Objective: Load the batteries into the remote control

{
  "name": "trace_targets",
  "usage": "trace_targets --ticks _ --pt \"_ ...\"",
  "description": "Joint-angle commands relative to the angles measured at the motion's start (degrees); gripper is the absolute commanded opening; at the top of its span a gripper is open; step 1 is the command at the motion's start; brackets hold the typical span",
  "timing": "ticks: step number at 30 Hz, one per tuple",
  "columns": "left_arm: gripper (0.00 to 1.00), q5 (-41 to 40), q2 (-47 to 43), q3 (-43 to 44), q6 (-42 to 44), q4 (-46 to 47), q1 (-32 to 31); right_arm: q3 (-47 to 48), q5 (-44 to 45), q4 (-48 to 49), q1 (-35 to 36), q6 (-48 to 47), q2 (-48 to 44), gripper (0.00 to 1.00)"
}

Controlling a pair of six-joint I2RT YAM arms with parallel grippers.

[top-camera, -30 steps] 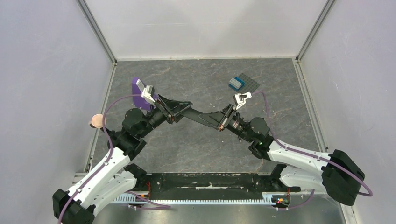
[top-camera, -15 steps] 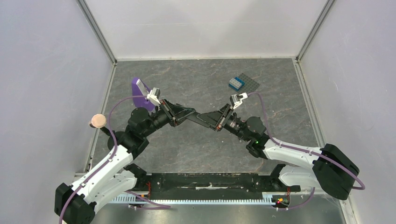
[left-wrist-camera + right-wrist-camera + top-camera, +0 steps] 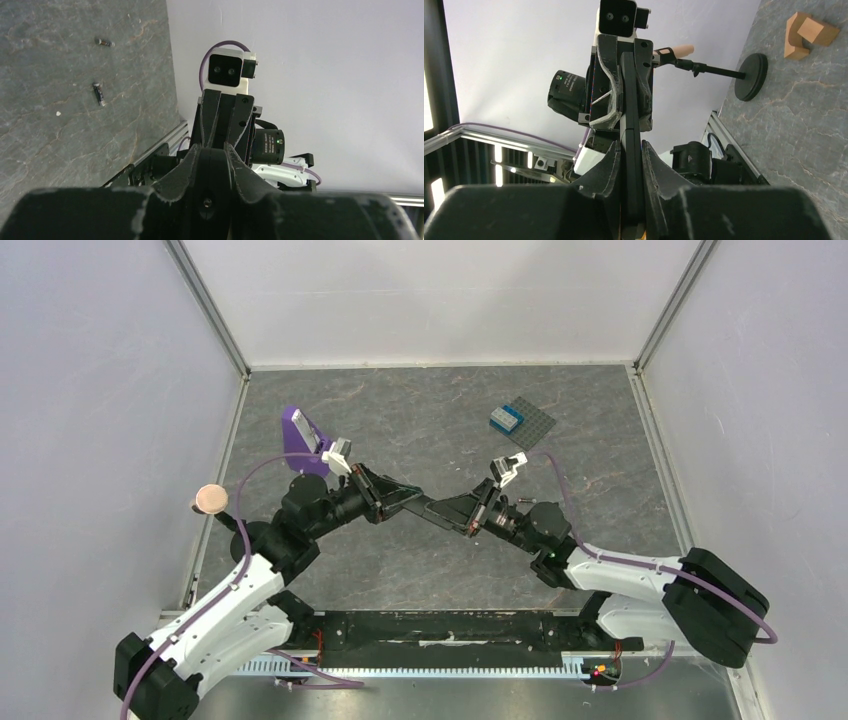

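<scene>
The remote control (image 3: 429, 508) is a slim black bar held in the air between my two grippers. My left gripper (image 3: 405, 502) is shut on its left end and my right gripper (image 3: 455, 512) is shut on its right end. In the right wrist view the remote (image 3: 630, 110) runs edge-on from my right gripper (image 3: 630, 150) to the left gripper (image 3: 621, 85). In the left wrist view my left gripper (image 3: 212, 150) clamps the remote's end (image 3: 212, 172). Two batteries (image 3: 104, 43) (image 3: 99, 94) lie apart on the table; I cannot make them out in the top view.
A dark studded baseplate with a blue brick (image 3: 520, 418) lies at the back right. A purple piece (image 3: 300, 428) stands at the back left. A stand with a round black base (image 3: 751, 70) and orange-brown wooden pieces (image 3: 808, 32) sit at the left edge.
Both grippers, holding the remote between them, have moved towards the near edge of the table. The grips have not changed.
</scene>
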Motion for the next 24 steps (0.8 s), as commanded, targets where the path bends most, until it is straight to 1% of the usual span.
trace_targets --ticks 1,7,10,12,13,15,21,22,24 --pt "0.02 -5.25 -1.96 2.03 -0.32 3.46 1.39 -5.02 -2.9 -0.41 -0.65 -1.25 -0.14 0.08" --pt "0.02 -6.41 -1.52 1.81 -0.74 3.19 1.39 -7.23 -3.81 5.12 -1.64 0.28 0.54 0.11" --pt "0.02 -7.94 -1.99 1.3 -0.42 2.11 1.37 -6.9 -4.29 7.34 -2.1 0.71 1.61 0.13" --pt "0.02 -9.24 -2.29 1.18 1.04 0.6 1.39 -5.42 -4.38 5.89 -2.25 0.55 2.75 0.19" --pt "0.02 -9.71 -2.24 1.12 2.01 -0.29 1.39 -4.13 -4.37 4.46 -2.34 0.45 3.49 0.24" --pt "0.02 -10.53 -1.72 1.09 3.45 -1.26 1.39 -1.92 -4.46 2.87 -2.63 0.1 5.55 0.3" --pt "0.02 -12.57 0.74 1.13 6.31 -2.3 1.39 1.68 -5.83 4.02 -4.04 1.19 10.41 0.51" --pt "0.02 -12.8 1.07 1.24 6.98 -2.39 1.39 1.98 -6.19 4.4 -4.27 1.43 11.18 0.53" --pt "0.02 -13.55 1.97 1.72 8.3 -3.72 1.38 2.55 -7.05 4.61 -4.73 1.82 12.43 0.54"
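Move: The remote control is already held in both grippers, its middle about 4 cm to the right of the left hand, 2 cm back and at the same height. From the right hand, the middle lies some 2 cm to the left and 1 cm ahead, also level. One battery is on the table, about 18 cm right of the right hand, 7 cm ahead and 26 cm below; the other lies 10 cm beyond it and 5 cm farther right. Keep the left gripper shut on the remote control's left end and let both hands ease back and slightly down by about 1 cm. Then open the right fingers about a third of their range to let go while that hand sinks and goes forward, ending about 5 cm lower. Carry the remote forward, down and left with the left hand, turning it about 10 degrees counter-clockwise. ##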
